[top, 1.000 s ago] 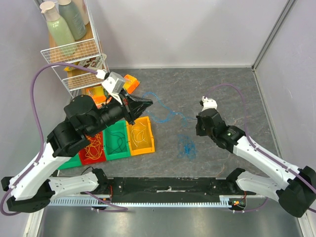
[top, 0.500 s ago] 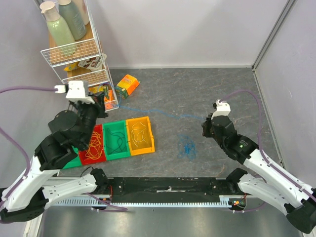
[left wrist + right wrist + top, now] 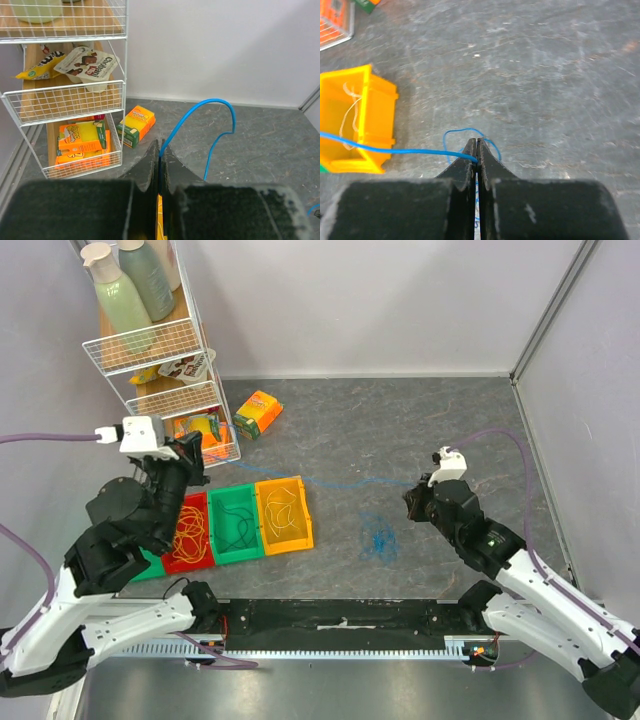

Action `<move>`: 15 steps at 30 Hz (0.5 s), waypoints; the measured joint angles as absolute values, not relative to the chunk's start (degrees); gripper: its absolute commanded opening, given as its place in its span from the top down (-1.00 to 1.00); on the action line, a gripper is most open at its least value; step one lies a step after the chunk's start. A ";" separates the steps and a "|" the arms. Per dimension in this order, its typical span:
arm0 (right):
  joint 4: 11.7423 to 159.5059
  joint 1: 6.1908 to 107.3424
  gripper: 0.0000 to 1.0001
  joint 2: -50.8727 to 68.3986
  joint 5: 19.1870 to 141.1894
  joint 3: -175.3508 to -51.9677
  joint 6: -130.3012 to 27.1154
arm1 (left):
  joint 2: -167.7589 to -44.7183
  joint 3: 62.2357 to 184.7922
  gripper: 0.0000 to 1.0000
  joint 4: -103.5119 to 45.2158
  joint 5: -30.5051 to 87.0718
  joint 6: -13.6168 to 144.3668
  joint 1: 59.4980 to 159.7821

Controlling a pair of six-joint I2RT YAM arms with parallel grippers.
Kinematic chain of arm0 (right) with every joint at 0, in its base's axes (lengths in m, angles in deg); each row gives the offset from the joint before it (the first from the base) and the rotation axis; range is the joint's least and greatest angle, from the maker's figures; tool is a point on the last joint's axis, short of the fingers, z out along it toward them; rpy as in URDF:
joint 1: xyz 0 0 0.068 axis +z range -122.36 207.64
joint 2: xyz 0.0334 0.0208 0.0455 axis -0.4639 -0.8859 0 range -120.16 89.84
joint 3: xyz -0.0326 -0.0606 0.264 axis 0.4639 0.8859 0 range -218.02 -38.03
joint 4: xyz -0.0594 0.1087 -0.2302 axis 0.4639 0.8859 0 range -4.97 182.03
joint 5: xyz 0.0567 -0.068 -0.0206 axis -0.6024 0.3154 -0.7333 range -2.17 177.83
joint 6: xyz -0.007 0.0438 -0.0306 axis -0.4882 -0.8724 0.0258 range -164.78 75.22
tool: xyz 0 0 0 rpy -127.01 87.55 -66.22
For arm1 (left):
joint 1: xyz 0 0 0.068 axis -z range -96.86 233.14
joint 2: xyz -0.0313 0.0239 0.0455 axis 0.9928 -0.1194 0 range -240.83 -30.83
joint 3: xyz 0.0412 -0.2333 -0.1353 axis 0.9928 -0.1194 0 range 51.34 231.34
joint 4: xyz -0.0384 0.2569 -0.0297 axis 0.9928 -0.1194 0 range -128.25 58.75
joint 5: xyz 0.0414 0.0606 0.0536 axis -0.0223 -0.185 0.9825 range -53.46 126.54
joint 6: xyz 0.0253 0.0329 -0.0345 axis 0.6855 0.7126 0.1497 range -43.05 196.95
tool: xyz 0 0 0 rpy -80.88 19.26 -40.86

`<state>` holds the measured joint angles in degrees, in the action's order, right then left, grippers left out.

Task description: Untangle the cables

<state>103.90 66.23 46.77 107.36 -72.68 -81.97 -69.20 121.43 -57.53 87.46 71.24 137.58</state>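
Observation:
One blue cable is stretched in a thin line between my two grippers, above the table. My left gripper is by the wire rack, shut on one end; in the left wrist view that cable arcs out from the closed fingertips of the left gripper. On the right, my right gripper is shut on the other end; its wrist view shows the cable running left from the right gripper. A small bunch of blue cables lies on the table between the arms.
Four bins sit at front left: a green one partly under my left arm, then red with orange cables, green with dark green ones, yellow with yellow ones. A wire rack with food packs stands at back left. An orange box lies beside it.
My left arm has swung back left from over the bins to beside the rack, pulling the blue cable out straight. My right gripper has shifted slightly nearer, still holding its end.

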 measured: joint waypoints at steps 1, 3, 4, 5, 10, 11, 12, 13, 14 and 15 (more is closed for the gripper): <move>102.98 66.10 1.00 46.67 105.30 -72.59 -80.59 | -69.86 121.43 0.96 -57.58 87.22 71.26 137.53; 100.25 65.70 1.00 45.57 97.02 -72.57 -77.60 | -71.72 121.63 0.97 -58.02 84.88 71.28 137.47; 98.96 65.73 1.00 44.65 92.56 -72.64 -76.26 | -72.83 121.87 0.97 -58.43 83.15 71.30 137.47; 98.28 65.79 1.00 43.28 88.28 -72.92 -75.06 | -74.62 122.57 0.96 -59.09 79.40 71.33 137.47; 98.44 68.15 1.00 35.21 70.86 -76.81 -69.07 | -83.61 124.12 0.97 -60.05 57.19 71.30 137.36; 99.03 69.03 1.00 34.75 69.06 -77.73 -68.07 | -85.07 124.03 0.96 -60.18 53.60 71.28 137.36; 99.57 69.88 1.00 34.62 67.64 -78.62 -67.19 | -86.56 123.66 0.97 -60.20 49.39 71.24 137.33; 100.19 70.88 1.00 34.64 66.11 -79.91 -66.30 | -87.61 123.13 0.96 -60.29 45.89 71.15 137.20; 100.45 71.41 1.00 34.64 65.33 -80.74 -65.82 | -88.37 122.59 0.97 -60.33 42.94 70.80 137.05; 100.51 72.04 1.00 34.64 64.58 -81.79 -65.29 | -89.09 122.06 0.96 -60.31 39.97 70.30 136.74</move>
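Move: Both hands already pinch the blue cable, strung between them above the table. Its loose pile lies some 7 cm to the right hand's left, 2 cm back and 17 cm below; the orange bin is about 31 cm to that hand's left, 3 cm ahead. From the left hand the pile is roughly 34 cm right, level ahead and 43 cm down, the orange bin about 9 cm right and 6 cm ahead, the green bin beside it 3 cm left and 4 cm ahead. Both shut grippers keep their pinch on the blue cable as the hands swing in towards each other. The left sweeps about 20 cm right and sinks nearly 10 cm, over the orange bin, turning clockwise and tipping down a little; the right goes about 12 cm left and 8 cm back, rising slightly late on, and turns some 50 degrees counter-clockwise. ##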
